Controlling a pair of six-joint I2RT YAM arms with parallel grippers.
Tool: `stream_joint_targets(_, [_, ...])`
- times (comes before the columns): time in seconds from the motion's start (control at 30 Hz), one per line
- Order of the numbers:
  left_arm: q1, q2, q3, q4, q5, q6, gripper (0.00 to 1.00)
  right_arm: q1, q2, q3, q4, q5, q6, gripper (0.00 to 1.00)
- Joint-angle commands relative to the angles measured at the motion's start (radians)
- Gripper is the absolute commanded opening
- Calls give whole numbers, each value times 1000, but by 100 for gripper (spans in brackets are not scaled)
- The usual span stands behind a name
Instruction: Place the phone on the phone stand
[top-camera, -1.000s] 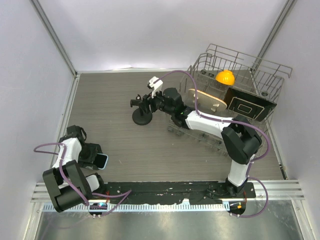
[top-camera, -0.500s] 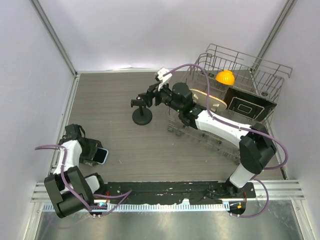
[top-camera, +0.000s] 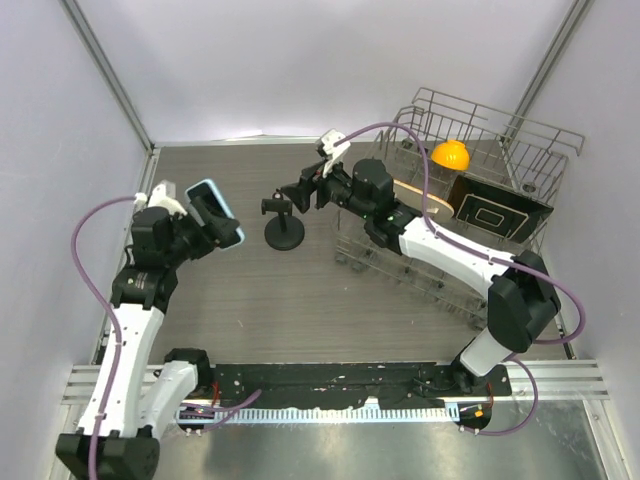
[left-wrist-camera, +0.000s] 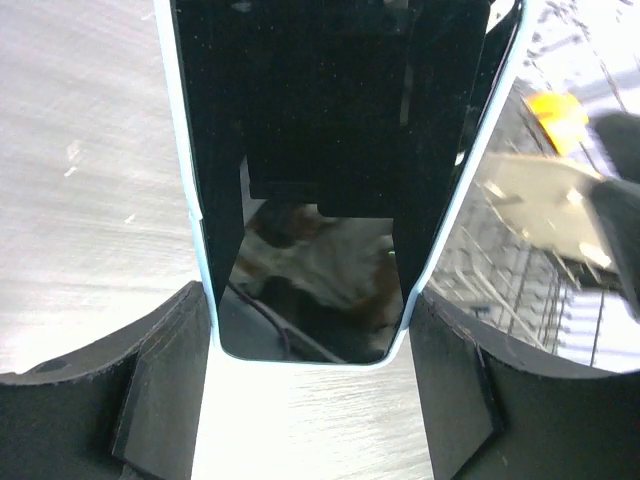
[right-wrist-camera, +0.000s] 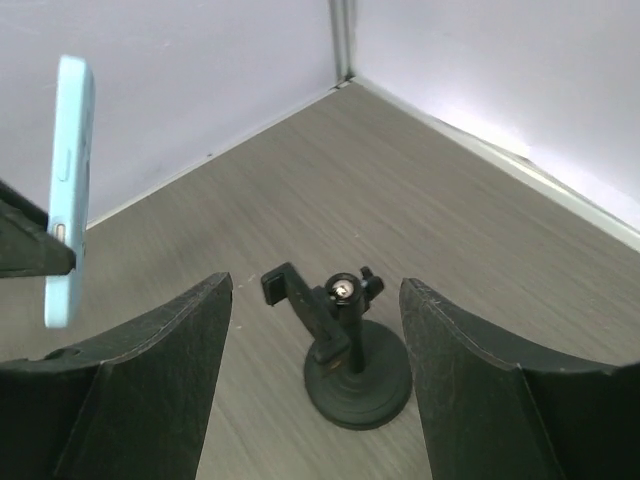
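Note:
The phone (top-camera: 215, 212), dark glass with a light blue edge, is lifted off the table with my left gripper (top-camera: 203, 228) shut on its lower end. In the left wrist view the phone (left-wrist-camera: 320, 150) fills the gap between both fingers of the gripper (left-wrist-camera: 308, 295). The black phone stand (top-camera: 284, 232) stands on its round base just right of the phone, its clamp pointing left. My right gripper (top-camera: 300, 192) hovers open at the stand's far right. From the right wrist, the stand (right-wrist-camera: 355, 370) shows below the open gripper (right-wrist-camera: 315, 283), untouched, and the phone (right-wrist-camera: 68, 190) is edge-on at left.
A wire dish rack (top-camera: 520, 135) stands at the back right. It holds an orange object (top-camera: 450, 154), a pale wooden board (top-camera: 420, 200) and a dark board with a white outline (top-camera: 497, 212). Walls close in the table on the left, back and right.
My left arm has raised the phone from the near left of the table and carried it up toward the stand. My right gripper has widened and drawn back from the stand's clamp.

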Motion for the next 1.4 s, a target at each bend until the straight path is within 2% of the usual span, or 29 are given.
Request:
stream_joint_targets(0.0, [-178, -11, 123, 44, -172, 210, 0, -26, 9, 161, -83, -196, 102, 74])
stream_joint_targets(0.03, [-219, -7, 130, 41, -199, 227, 0, -32, 37, 201, -166, -256, 123, 74])
stream_joint_targets(0.17, [-308, 8, 149, 44, -261, 280, 0, -40, 111, 364, -349, -312, 190, 74])
stream_joint_targets(0.5, [-501, 49, 176, 46, -404, 379, 0, -8, 144, 456, -398, -417, 253, 73])
stream_joint_targets(0.7, [-563, 66, 198, 46, -471, 409, 0, 24, 219, 573, -547, -437, 201, 62])
stream_joint_targets(1.17, [-635, 88, 221, 43, -537, 427, 0, 43, 249, 608, -567, -519, 184, 41])
stream_joint_targets(1.27, [-637, 92, 226, 46, -520, 409, 0, 43, 244, 599, -526, -545, 212, 28])
stream_joint_targets(1.3, [-637, 95, 232, 38, -510, 403, 0, 43, 238, 584, -486, -555, 219, 10])
stream_joint_targets(1.33, [-637, 100, 248, 30, -494, 396, 13, 43, 230, 572, -461, -554, 230, 1])
stream_joint_targets(1.37, [-635, 103, 258, 23, -480, 377, 24, 43, 221, 555, -434, -546, 242, 1])
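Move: Some 19 cm to the right hand's left, about 5 cm back and 2 cm lower, is the middle of the phone, upright in the left gripper. The phone stand lies about 7 cm ahead of the right hand, 5 cm to its left and 21 cm below. From the left hand, the right gripper waits about 18 cm to the right, 8 cm ahead and 6 cm higher; the stand is about 15 cm ahead, 13 cm right and 15 cm below; the phone's middle is 3 cm ahead, 2 cm left and 4 cm up. Bringing the phone about 8 cm right to meet the other gripper, the left hand keeps its edge grip, rises a little and rolls some 30 degrees, left side up, while turning clockwise. The right hand rises, then sinks as it works left and back roughly 8 cm each way, tipping down and swinging counter-clockwise, and closes its fingers across the phone's faces above the left grip. ##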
